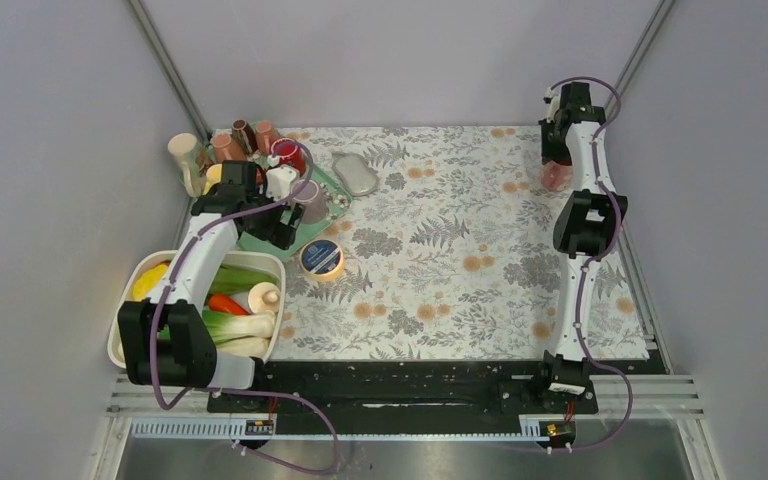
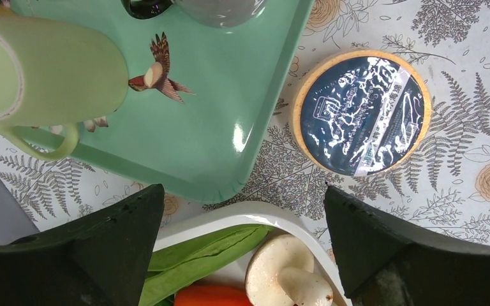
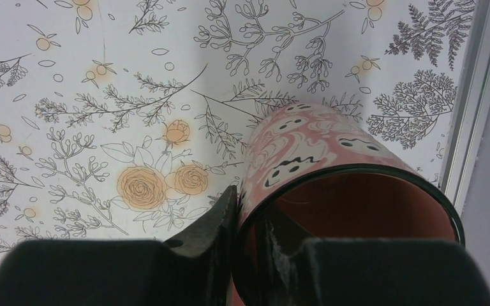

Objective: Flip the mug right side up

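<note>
The mug [image 3: 306,150] is pink with a marbled ghost pattern and a dark rim. It is at the far right of the flowered cloth [image 1: 557,176]. Its open mouth faces my right wrist camera and its base points down toward the cloth. My right gripper [image 3: 249,204] is shut on the rim, one finger outside the wall and one inside. From above, that gripper [image 1: 558,160] hangs over the mug near the back right corner. My left gripper [image 2: 242,191] is open with nothing between its fingers, above the edge of the white basin [image 2: 255,213].
A green tray [image 2: 217,127] at the back left carries a pale green cup [image 2: 51,70] and a grey cup [image 2: 220,9], with several more cups [image 1: 250,140] behind. A round dark-topped tin [image 2: 362,115] lies beside the vegetable-filled basin. The metal frame rail [image 3: 478,95] runs just right of the mug.
</note>
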Action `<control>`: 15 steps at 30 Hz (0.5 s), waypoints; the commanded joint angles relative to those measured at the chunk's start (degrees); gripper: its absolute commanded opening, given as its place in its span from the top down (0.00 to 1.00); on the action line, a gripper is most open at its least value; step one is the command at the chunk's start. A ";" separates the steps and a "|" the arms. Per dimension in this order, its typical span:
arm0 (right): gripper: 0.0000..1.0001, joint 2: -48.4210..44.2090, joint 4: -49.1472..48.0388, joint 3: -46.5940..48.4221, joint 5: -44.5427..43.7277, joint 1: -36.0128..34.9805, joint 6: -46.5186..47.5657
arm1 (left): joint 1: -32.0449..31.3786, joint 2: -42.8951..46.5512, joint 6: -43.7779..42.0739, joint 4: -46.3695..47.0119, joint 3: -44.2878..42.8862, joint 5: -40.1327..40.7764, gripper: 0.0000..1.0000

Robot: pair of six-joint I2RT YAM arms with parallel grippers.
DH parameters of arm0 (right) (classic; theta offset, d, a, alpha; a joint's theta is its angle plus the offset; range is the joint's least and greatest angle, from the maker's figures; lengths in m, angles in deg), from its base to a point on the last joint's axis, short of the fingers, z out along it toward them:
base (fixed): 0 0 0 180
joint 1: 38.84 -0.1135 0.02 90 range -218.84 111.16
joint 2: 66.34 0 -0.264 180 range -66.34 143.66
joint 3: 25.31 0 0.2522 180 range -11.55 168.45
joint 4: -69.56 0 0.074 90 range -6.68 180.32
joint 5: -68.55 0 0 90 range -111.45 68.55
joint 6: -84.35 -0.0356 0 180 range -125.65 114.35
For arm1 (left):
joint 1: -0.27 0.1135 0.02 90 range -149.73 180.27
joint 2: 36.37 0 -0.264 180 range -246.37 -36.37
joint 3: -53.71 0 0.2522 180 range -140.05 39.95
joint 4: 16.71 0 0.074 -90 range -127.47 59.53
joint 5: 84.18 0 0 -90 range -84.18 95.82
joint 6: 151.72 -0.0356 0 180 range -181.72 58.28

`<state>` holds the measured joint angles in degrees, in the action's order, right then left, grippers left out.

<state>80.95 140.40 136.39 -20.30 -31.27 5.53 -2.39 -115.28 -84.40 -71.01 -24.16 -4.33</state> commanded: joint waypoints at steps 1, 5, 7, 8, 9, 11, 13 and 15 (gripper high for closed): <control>0.99 -1.73 -2.45 1.07 1.37 0.34 1.83 | 0.37 -0.80 -0.06 2.07 -2.26 -0.25 0.01; 0.51 -1.89 -2.21 0.71 1.66 0.34 2.01 | 0.37 -2.75 1.30 2.32 -3.35 -0.40 0.01; 0.40 -3.08 -2.31 0.60 1.74 0.34 1.80 | 0.37 -3.41 1.95 2.88 -3.78 -0.67 0.01; 0.36 -3.72 -2.40 0.57 1.92 0.33 1.68 | 0.36 -3.84 2.20 3.25 -4.03 -0.63 0.01; 0.33 -4.62 -2.44 0.52 2.28 0.30 1.66 | 0.38 -4.37 2.40 3.78 -4.40 -0.60 0.01; 0.27 -6.69 -2.54 0.15 3.00 0.26 1.67 | 0.28 -5.36 2.58 5.02 -5.41 -0.50 0.02; 0.22 -9.44 -2.62 -0.80 3.41 0.25 1.70 | 0.28 -6.76 1.37 7.05 -6.56 0.46 0.04; 0.18 -13.04 -3.01 -2.54 4.13 0.25 1.65 | 0.53 -8.51 -1.87 9.08 -8.04 1.81 0.13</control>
<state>79.20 138.94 135.10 -18.51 -31.12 6.58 -2.39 -121.58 -82.93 -68.67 -27.49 -4.35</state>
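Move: The right hand pinches the left wall of the upright pink mug at its rim. The mug's middle is about 4 cm right of that hand, 1 cm back and 4 cm below; the side rail runs level with it, some 14 cm to the right and 8 cm down. From the open left hand the mauve mug is about 13 cm ahead, 7 cm right, 8 cm lower; the green mug 13 cm ahead, 7 cm left; the round pack level, 12 cm right. The right hand lets go of the pink mug's rim: after a brief hold its fingers spread wide, the outer one coming clear of the wall on the left, the other still down inside the mouth, as the hand rises about 1 cm. The open left hand eases forward some 2.5 cm and sinks about 1 cm over the tray, towards the mauve mug. ##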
